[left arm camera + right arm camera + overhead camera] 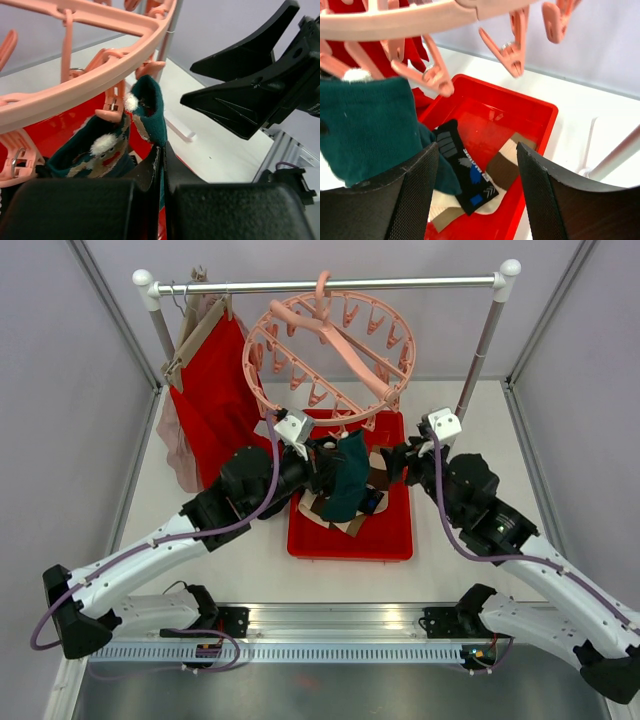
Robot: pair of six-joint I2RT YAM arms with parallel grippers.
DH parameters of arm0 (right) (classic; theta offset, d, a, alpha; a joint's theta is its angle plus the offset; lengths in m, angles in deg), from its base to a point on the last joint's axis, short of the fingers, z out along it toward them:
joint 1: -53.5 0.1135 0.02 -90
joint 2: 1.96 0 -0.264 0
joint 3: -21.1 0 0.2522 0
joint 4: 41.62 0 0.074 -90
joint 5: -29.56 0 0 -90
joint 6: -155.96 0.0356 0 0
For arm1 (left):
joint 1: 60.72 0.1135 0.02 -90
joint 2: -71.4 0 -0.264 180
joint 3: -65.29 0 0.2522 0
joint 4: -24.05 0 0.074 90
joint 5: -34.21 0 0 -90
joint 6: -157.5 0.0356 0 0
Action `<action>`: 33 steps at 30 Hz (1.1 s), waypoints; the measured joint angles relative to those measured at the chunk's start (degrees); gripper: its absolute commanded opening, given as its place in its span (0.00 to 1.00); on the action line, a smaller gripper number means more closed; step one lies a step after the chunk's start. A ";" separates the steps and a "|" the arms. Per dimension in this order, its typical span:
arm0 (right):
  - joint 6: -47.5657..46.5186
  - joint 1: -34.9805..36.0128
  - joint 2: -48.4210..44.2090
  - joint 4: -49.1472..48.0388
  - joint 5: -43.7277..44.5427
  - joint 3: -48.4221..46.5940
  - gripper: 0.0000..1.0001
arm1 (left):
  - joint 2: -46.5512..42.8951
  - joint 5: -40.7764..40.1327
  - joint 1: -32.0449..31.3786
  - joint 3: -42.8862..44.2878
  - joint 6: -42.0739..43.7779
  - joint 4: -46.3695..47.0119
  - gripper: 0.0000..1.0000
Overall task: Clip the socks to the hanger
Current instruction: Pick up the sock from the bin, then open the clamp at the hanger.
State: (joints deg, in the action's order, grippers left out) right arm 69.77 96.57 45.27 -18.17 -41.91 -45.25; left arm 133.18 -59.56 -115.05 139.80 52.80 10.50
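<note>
The pale-pink ring hanger (330,350) hangs from the rail, its pegs (512,50) dangling. My left gripper (164,165) is shut on a dark teal patterned sock (100,150), holding it up under the ring (100,75). The sock's top edge reaches a peg (112,107); I cannot tell whether the peg bites it. My right gripper (477,165) stands open just right of the teal sock (365,125), with nothing between its fingers. Below it in the red tray (540,107) lie a black sock (465,172) and a beige-brown sock (510,165).
A red garment (215,390) and a pink one (180,440) hang on wooden hangers at the rail's left end. The rail's right post (480,350) stands behind my right arm. The tray's rim (395,540) lies between both arms.
</note>
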 measured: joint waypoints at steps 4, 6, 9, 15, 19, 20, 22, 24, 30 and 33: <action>-1.55 -1.99 4.74 -2.69 -1.29 -1.86 0.70 | 0.52 -3.56 0.00 0.00 0.42 -1.22 0.02; -1.99 -3.85 5.64 -3.65 -2.95 -2.38 0.70 | 0.52 -4.90 -0.02 0.00 0.68 -1.60 0.02; -3.26 -6.05 6.25 -5.14 -6.25 -3.39 0.69 | 0.44 -6.75 0.00 0.00 1.05 -2.51 0.02; -5.53 -6.49 7.26 -7.87 -15.54 -4.76 0.67 | -0.31 -8.92 -0.02 0.00 1.99 -4.48 0.02; -6.64 -6.49 7.69 -8.09 -20.55 -4.83 0.67 | -0.87 -9.75 0.00 0.00 2.51 -4.55 0.02; -6.91 -6.49 7.93 -8.07 -21.42 -4.87 0.67 | -0.92 -9.79 0.00 0.00 2.64 -4.57 0.02; -7.39 -6.49 8.41 -8.09 -22.56 -4.96 0.67 | -0.96 -9.92 0.00 0.00 2.93 -4.59 0.02; -7.78 -6.49 8.94 -8.13 -23.23 -5.05 0.68 | -0.98 -9.97 0.00 0.00 3.19 -4.59 0.02; -8.68 -6.49 10.86 -8.94 -23.67 -5.95 0.69 | -0.98 -10.32 0.00 0.00 3.69 -4.63 0.02; -9.03 -6.51 11.37 -9.35 -23.65 -6.19 0.69 | -0.98 -10.34 0.00 0.00 3.76 -4.63 0.02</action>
State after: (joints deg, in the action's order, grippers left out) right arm 60.74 90.06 56.63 -27.52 -65.56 -51.44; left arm 132.20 -69.90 -115.05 139.80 56.56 5.87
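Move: The green sock's cuff, already pinched by the left hand, lies some 11 cm left of the right hand, level with it in reach and about 3 cm higher. The hanger clip beside the cuff is about 6 cm ahead, 1 cm left and 2 cm above the left hand; from the right hand it is roughly 3 cm ahead, 12 cm left and 4 cm up. The next clip, empty, is about 4 cm ahead, 7 cm left and 4 cm above the right hand. The green sock stays pinched in the left fingers and is carried left and forward, about 4 cm in all, sinking slightly as that hand turns some 10 degrees counter-clockwise. The right hand, fingers kept wide open, first reaches forward about 3 cm, then swings up and left towards the cuff, turning some 15 degrees counter-clockwise. ##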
